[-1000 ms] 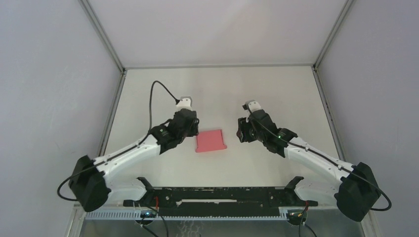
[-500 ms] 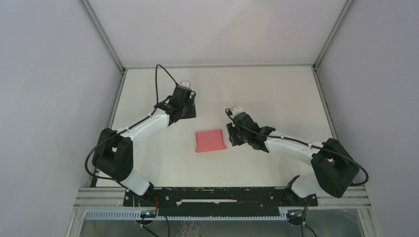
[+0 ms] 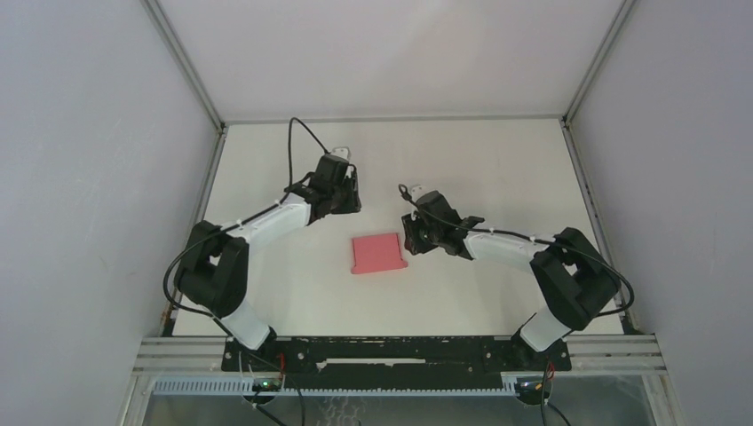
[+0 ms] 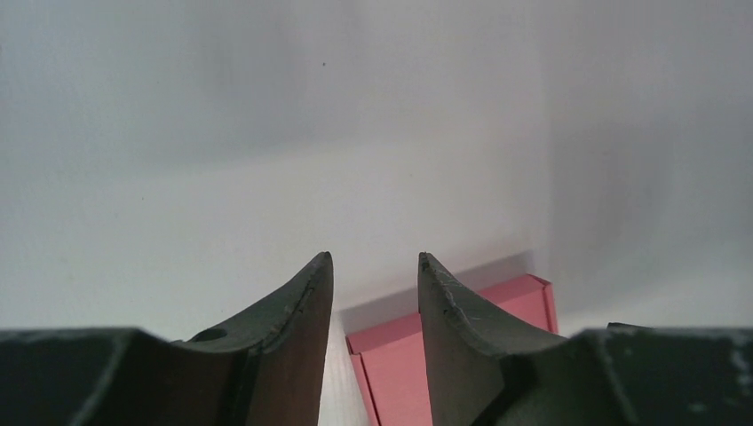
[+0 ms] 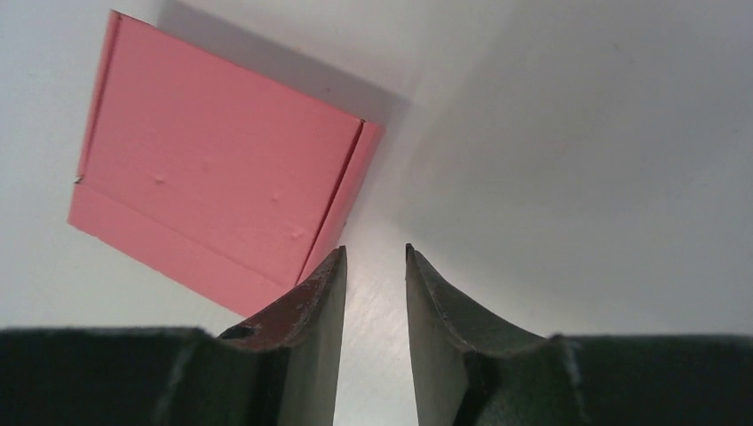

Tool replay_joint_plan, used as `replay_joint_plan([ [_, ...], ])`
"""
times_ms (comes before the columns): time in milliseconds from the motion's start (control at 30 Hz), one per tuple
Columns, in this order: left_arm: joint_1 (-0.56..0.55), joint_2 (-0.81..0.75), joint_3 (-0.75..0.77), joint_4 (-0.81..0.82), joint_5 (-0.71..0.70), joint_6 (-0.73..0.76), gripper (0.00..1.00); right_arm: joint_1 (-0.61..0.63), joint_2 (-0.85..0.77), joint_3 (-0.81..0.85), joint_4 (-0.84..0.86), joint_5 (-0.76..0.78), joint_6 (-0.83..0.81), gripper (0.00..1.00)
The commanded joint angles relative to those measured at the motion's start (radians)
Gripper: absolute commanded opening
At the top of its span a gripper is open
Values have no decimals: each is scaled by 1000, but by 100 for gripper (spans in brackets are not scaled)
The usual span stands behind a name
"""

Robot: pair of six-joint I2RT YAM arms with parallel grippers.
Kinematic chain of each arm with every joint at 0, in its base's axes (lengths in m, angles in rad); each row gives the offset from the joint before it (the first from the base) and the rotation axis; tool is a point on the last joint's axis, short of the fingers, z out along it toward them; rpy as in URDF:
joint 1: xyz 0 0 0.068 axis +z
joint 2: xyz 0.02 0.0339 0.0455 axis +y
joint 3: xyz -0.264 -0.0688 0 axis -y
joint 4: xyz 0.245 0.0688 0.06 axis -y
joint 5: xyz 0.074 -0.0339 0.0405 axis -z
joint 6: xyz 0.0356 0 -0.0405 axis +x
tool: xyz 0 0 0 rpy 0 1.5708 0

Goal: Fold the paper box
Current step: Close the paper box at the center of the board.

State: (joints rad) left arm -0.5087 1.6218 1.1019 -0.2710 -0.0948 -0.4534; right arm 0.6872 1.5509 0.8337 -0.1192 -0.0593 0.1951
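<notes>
The pink paper box [image 3: 377, 253] lies closed and flat on the white table, free of both grippers. My left gripper [image 3: 348, 206] hovers behind its far left corner, open and empty. In the left wrist view the left gripper [image 4: 373, 259] frames bare table, with the paper box [image 4: 395, 364] low between the fingers. My right gripper [image 3: 411, 240] sits just off the box's right edge. In the right wrist view the right gripper [image 5: 374, 250] stands open by a narrow gap over bare table, and the paper box [image 5: 222, 177] lies to the upper left, beside the left finger [image 5: 315, 302].
White table [image 3: 497, 177] bounded by metal frame posts and grey walls at left, right and back. A black rail [image 3: 391, 351] runs along the near edge by the arm bases.
My left gripper has pulled back from the box's left edge toward the far side. My right gripper has slid left, closer to the box's right edge. The box has not moved.
</notes>
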Motion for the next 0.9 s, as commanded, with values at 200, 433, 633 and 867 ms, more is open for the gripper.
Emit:
replay_joint_plan([
  [200, 15, 66, 18, 33, 0, 51, 46, -35, 54, 56, 41, -100, 16, 39],
  [433, 15, 161, 27, 41, 60, 35, 44, -34, 78, 71, 29, -112, 25, 39],
  [633, 3, 193, 0, 61, 127, 17, 41, -31, 113, 73, 19, -120, 36, 39],
  [867, -51, 164, -49, 74, 142, -5, 41, 24, 97, 67, -33, -76, 39, 38],
])
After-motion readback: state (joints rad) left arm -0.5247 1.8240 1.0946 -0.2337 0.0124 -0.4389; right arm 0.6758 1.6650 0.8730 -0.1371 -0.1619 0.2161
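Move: The closed paper box lies behind and to the right of the left hand: its middle is about 7 cm back, 5 cm right and 9 cm below. From the right hand the same box's middle is some 8 cm to the left, about level fore and aft, and 4 cm below. Nothing else stands near it on the board. Left hand sinks about 8 cm towards the box's far edge; right lowers some 3 cm beside its right side. ##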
